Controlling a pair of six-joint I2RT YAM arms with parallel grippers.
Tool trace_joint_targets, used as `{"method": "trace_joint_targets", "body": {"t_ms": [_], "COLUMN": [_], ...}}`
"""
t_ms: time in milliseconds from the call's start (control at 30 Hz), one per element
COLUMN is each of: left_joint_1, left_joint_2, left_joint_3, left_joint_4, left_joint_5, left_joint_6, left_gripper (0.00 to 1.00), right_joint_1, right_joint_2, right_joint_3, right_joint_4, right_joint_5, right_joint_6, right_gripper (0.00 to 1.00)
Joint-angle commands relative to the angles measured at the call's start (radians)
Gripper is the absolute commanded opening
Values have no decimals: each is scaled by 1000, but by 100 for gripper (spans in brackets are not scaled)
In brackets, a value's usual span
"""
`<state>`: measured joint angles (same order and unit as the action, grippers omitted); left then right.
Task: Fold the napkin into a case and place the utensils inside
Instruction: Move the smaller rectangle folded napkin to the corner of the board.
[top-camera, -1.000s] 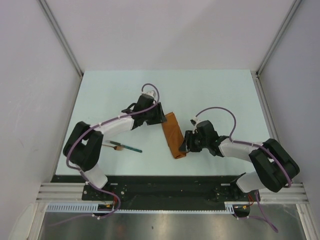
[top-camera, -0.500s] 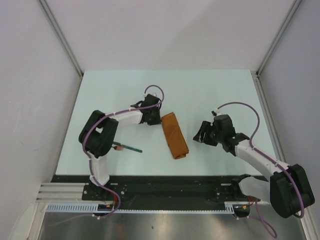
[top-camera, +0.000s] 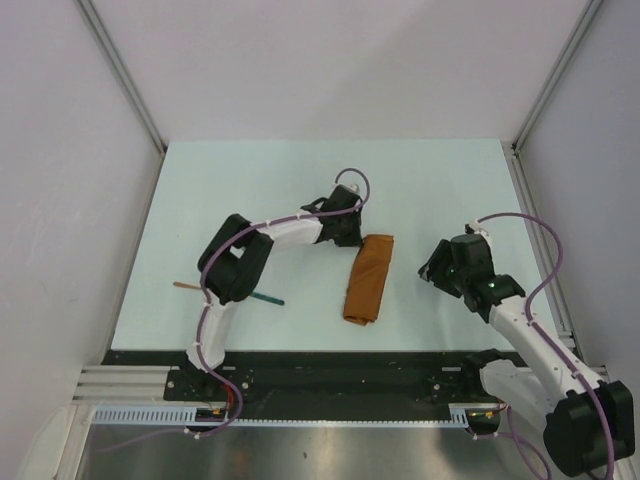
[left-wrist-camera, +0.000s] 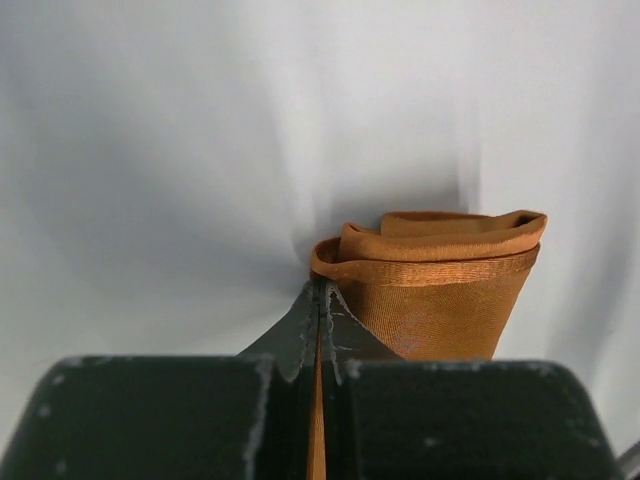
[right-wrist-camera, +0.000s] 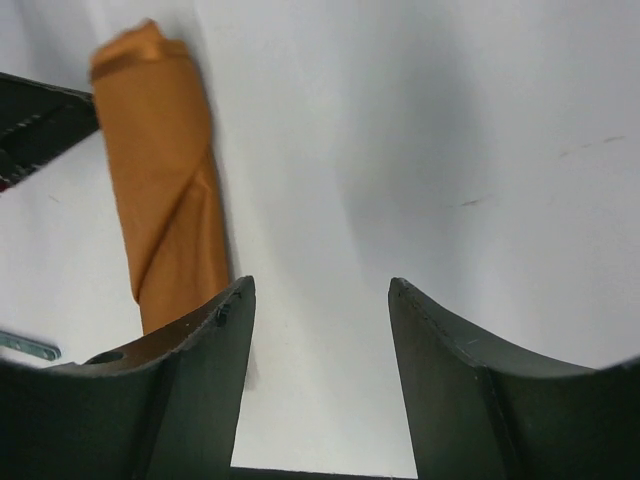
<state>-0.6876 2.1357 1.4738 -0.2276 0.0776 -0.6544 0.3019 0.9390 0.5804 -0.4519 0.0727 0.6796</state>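
Note:
The napkin (top-camera: 367, 280) is a narrow rust-orange folded strip, the case, lying slightly slanted at mid-table. My left gripper (top-camera: 356, 238) is at its far end, shut on a corner of the cloth. In the left wrist view, orange fabric runs between the closed fingers (left-wrist-camera: 300, 330) and the napkin's layered end (left-wrist-camera: 440, 285) bulges just ahead. My right gripper (top-camera: 436, 268) hovers to the right of the strip, open and empty (right-wrist-camera: 320, 290), with the napkin (right-wrist-camera: 165, 200) off to its left. The utensils lie left of the case: a teal-handled one (top-camera: 266, 297) and a pale wooden one (top-camera: 188, 286).
The pale table (top-camera: 250, 180) is walled by white panels on the left, back and right. A black rail (top-camera: 330, 365) runs along the near edge by the arm bases. The left arm's elbow (top-camera: 235, 262) stands close above the utensils.
My left gripper shut on the napkin's far end and pulled it right, swinging the strip. The right arm drew back to the right and opened wider. The wooden utensil came into view.

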Motion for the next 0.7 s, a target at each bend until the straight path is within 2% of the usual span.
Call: {"method": "trace_joint_targets", "body": {"t_ms": [0,233,400,533,667], "left_joint_1": [-78,-193,-271,-306,-293], "left_joint_2": [84,181,205,158,54], "left_joint_3": [120,241,238,201,181], "left_joint_4": [-16,25,83,77,-17], "left_joint_5": [114,246,353,328,222], "left_joint_6": [-8,1,-19,12,93], "left_gripper": [0,0,0,0,10], "right_joint_1": [-23,-52,-55,-57,-57], "right_joint_2": [-98,-219,-272,-289,-298], "right_joint_3": [27,33,36,27,6], "right_joint_4": [-73,-149,-182,-189,-209], "right_joint_5": [99,139,139,105,66], "right_joint_6": [32,35,43,23,26], "right_gripper": [61,61,62,61,61]}}
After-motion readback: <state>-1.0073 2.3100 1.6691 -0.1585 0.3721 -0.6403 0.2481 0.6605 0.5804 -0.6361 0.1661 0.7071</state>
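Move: The folded napkin's far left corner is already shut in the left fingers, its middle about 10 cm back and 2 cm right of them, just below. The board's near right corner lies roughly 27 cm back and 47 cm right of the left hand; the teal-handled knife is some 14 cm back and 30 cm left of it. From the empty right hand, the napkin's middle is about 15 cm left, level fore and aft, some 8 cm below. The napkin is dragged by its far corner low over the board: the left hand, fingers kept shut on it, sweeps right and then more and more back, about 16 cm right and 15 cm back, staying level and turning some 30 degrees clockwise, towards the board's near right corner. The open right hand backs off right, up and back, around 5 cm. ##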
